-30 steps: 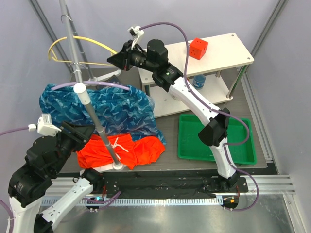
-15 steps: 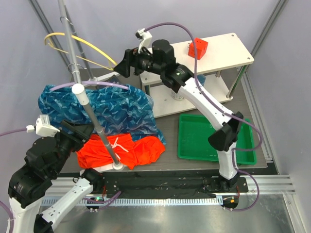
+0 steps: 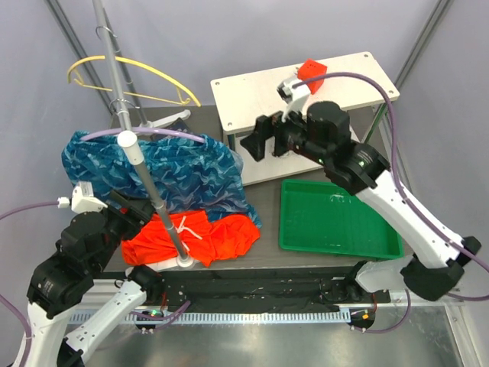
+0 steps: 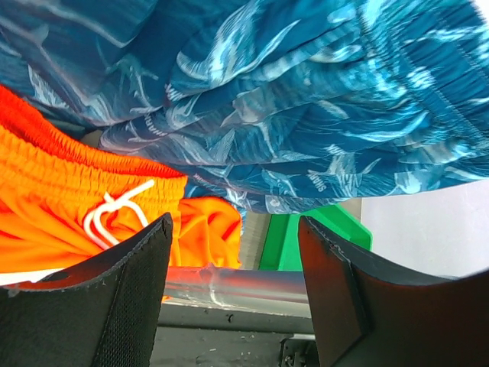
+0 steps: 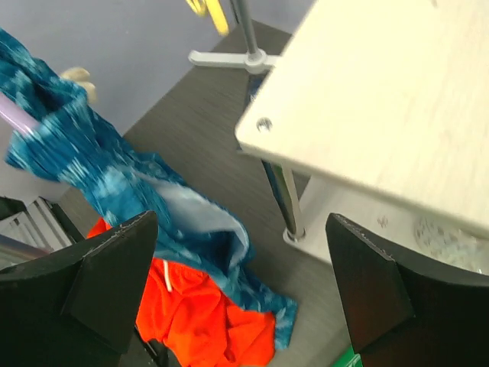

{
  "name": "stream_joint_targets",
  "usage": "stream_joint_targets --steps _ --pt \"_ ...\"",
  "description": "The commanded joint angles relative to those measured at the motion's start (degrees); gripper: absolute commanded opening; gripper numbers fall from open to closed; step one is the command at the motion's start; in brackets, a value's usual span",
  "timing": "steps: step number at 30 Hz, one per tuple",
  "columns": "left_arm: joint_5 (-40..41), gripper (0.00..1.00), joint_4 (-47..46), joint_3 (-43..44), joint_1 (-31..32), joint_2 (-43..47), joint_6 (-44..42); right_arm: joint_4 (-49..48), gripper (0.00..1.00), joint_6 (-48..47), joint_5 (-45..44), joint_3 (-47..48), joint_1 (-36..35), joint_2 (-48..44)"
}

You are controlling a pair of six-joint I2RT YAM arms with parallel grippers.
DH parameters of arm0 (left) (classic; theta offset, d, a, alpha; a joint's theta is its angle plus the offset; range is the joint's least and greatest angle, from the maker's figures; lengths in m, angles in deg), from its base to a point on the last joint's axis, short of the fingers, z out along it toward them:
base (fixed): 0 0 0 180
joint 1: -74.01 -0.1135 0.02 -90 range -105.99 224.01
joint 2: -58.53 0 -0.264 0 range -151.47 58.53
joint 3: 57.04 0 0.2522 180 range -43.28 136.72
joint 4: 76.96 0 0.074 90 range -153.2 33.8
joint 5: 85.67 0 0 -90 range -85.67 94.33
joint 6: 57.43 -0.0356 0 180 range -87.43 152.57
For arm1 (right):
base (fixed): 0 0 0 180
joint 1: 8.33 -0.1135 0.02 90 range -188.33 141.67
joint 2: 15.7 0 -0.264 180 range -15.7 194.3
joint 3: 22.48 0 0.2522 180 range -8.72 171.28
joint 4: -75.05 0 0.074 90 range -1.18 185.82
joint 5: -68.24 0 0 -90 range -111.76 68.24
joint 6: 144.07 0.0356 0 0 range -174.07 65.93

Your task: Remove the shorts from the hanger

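Observation:
The blue-teal shorts hang above the dark table on a purple hanger on the rack, and the orange shorts with a white drawstring lie partly under their near edge. The bare yellow hanger hangs on the rack at the back left, with no cloth on it. My left gripper is open beside the orange shorts; in its wrist view both shorts fill the frame and nothing sits between the fingers. My right gripper hovers open in front of the shelf, away from the yellow hanger and from the orange shorts below.
The metal rack pole rises slanted from its base at the front left. A white two-tier shelf with a red cube stands at the back right. A green tray lies in front of the shelf.
My right arm has pulled back from the yellow hanger toward the right and its jaws have opened wide. The yellow hanger has swung back. My left gripper has opened somewhat.

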Motion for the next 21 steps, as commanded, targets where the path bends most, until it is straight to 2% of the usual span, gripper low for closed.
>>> stream_joint_targets --steps 1,6,11,14,17,18,21 --pt "-3.1 0.67 -3.3 -1.5 0.2 0.3 0.7 0.1 0.97 4.9 -3.7 -12.8 0.0 -9.1" --pt "-4.6 0.66 -3.7 -2.9 0.2 1.2 1.1 0.1 1.0 13.3 -0.2 -26.3 -2.6 -16.0" --pt "-5.5 0.65 -2.7 -3.0 0.2 0.9 1.5 -7.8 1.0 18.2 -6.8 -40.6 -15.0 -21.5" --pt "-6.0 0.65 -1.1 -2.5 0.2 0.7 2.1 -13.0 1.0 18.0 -6.5 -45.8 -19.7 -19.0" --pt "-4.5 0.65 1.6 -1.3 0.3 1.4 2.8 -17.8 1.0 15.1 -11.1 -49.2 -27.0 -15.1" --pt "-3.8 0.65 2.5 -1.0 0.3 1.7 3.1 -21.1 1.0 13.2 -15.8 -50.2 -30.9 -14.1" --pt "-0.6 0.63 4.7 0.6 0.2 3.1 4.0 -27.8 1.0 11.9 -22.7 -52.5 -35.2 -9.4"
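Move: Below the right hand, the orange shorts lie heaped on the table, about 15 cm back, 18 cm to its left and some 40 cm down. The blue shorts hang roughly 25 cm to that hand's left, almost level fore and aft and 20 cm lower; the green tray is 10 cm back, 23 cm to the right, 41 cm down. From the left hand, the orange shorts lie about 7 cm right, 1 cm back and 29 cm below. Swooping down some 26 cm and back about 18 cm, the right hand leaves the hanger rack and shelf and heads for the right end of the orange shorts, drifting slightly right first and then left. Its wide-open fingers tip about 20 degrees farther down and swing counter-clockwise towards the shorts, without touching them yet. The left hand, fingers still open, sinks 2 cm. ##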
